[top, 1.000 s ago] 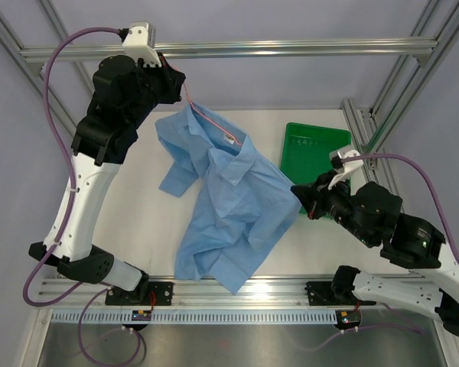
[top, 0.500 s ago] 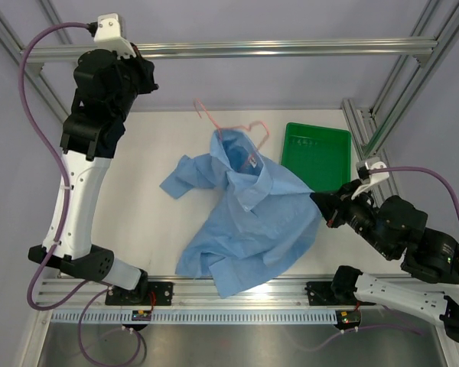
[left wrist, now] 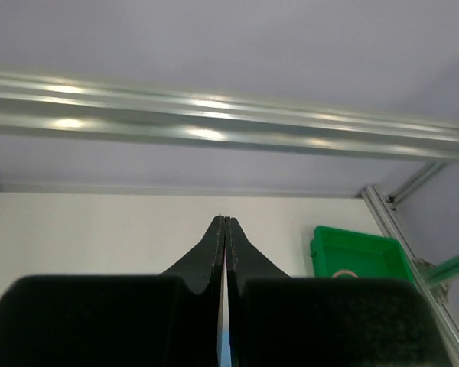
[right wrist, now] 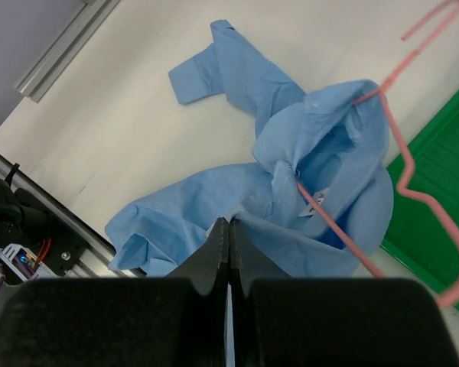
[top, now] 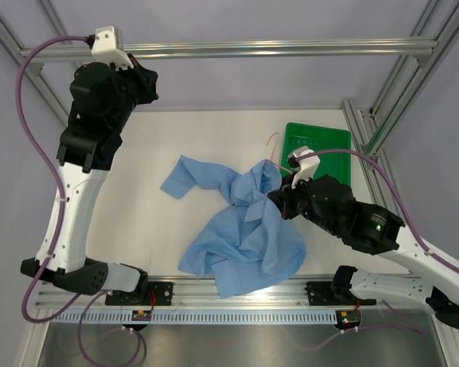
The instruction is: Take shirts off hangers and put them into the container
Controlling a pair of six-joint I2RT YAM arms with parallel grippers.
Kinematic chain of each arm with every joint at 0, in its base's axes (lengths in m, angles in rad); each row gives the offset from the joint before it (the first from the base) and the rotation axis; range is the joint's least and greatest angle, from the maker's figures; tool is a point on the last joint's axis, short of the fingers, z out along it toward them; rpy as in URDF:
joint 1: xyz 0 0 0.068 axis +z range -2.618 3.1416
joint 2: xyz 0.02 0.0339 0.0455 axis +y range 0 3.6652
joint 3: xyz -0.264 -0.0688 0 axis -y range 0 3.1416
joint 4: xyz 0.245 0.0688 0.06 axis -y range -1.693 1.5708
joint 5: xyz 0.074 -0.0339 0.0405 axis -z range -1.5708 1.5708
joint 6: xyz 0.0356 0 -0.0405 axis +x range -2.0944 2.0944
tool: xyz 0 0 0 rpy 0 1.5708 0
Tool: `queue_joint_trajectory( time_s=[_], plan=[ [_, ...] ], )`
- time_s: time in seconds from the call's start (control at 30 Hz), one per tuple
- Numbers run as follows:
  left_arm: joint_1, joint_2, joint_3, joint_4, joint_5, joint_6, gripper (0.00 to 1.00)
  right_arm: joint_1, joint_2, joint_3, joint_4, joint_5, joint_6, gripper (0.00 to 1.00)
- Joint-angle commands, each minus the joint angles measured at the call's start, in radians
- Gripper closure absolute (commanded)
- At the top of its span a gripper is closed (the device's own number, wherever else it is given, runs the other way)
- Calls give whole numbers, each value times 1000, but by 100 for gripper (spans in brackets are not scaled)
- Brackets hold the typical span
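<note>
The light blue shirt (top: 241, 229) lies crumpled on the table, one sleeve (top: 185, 177) spread to the left. My right gripper (top: 275, 197) is shut, pinching a fold of the shirt (right wrist: 291, 145) near the collar at its fingertips (right wrist: 229, 222). The pink wire hanger (right wrist: 404, 187) leans over the cloth, one leg running into the collar opening; its hook (top: 271, 143) and part of a leg show from above. Just right of the hanger sits the green container (top: 321, 141), holding no cloth. Raised high at the back left, my left gripper (top: 151, 82) is shut (left wrist: 226, 219) on nothing, far from the shirt.
An aluminium frame bar (top: 275, 50) crosses the back above the table, with uprights (top: 359, 130) just right of the container. A slotted rail (top: 245, 287) runs along the near edge by the arm bases. In the left wrist view the container (left wrist: 359, 252) shows at lower right.
The left gripper stayed shut and moved away from the hanger to the left. Shirt and hanger dropped onto the table. The right gripper moved left, bunching the shirt.
</note>
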Motion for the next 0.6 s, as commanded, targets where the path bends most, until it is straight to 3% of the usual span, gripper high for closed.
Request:
queue_joint_trajectory(
  time_s=[0.0,0.1,0.13,0.17,0.2,0.27,0.33,0.47,0.5,0.57],
  plan=[
    [-14,-75,-130,29,156,-76,100,-1,-15,46,83,-43,-24,100],
    [-53,-119,-258,80,241,-132,97,-1,-17,49,62,-70,-16,100],
    [-65,-139,-331,109,250,-152,92,-1,-11,51,56,-77,-15,100],
    [-85,-148,-360,126,244,-174,75,0,-8,49,49,-84,-13,100],
    [-135,-155,-380,137,221,-172,75,3,-6,49,45,-92,-16,100],
    [-189,-143,-376,128,155,-150,69,19,-8,61,42,-87,-12,100],
    [-228,-124,-355,109,144,-162,57,25,-8,72,48,-100,-2,100],
    [-278,-99,-344,105,107,-172,54,37,37,106,51,-94,-8,100],
    [-291,-102,-345,104,112,-174,41,46,44,118,54,-95,-12,100],
    [-307,-109,-345,95,104,-163,37,48,73,140,55,-94,-15,100]
  ],
)
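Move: The hanger, still threaded through the shirt, lies about 28 cm to the left hand's right, 8 cm back and some 24 cm below. The bulk of the shirt is roughly 20 cm right, 20 cm back and 40 cm down; the green container is about 42 cm right, level ahead and 48 cm down. From the right hand, which holds the shirt, the container is some 20 cm ahead, 15 cm right and 29 cm below, and the hanger about 12 cm ahead, 1 cm right and 3 cm below. The hanger in the shirt draws the left hand in: it swings about 13 cm right and 12 cm down, backing some 6 cm, while the wrist turns clockwise and tips down and the fingers open from shut to over half wide, touching nothing yet. The right hand keeps its pinch on the shirt and eases a couple of centimetres left and up, turning slightly counter-clockwise. ##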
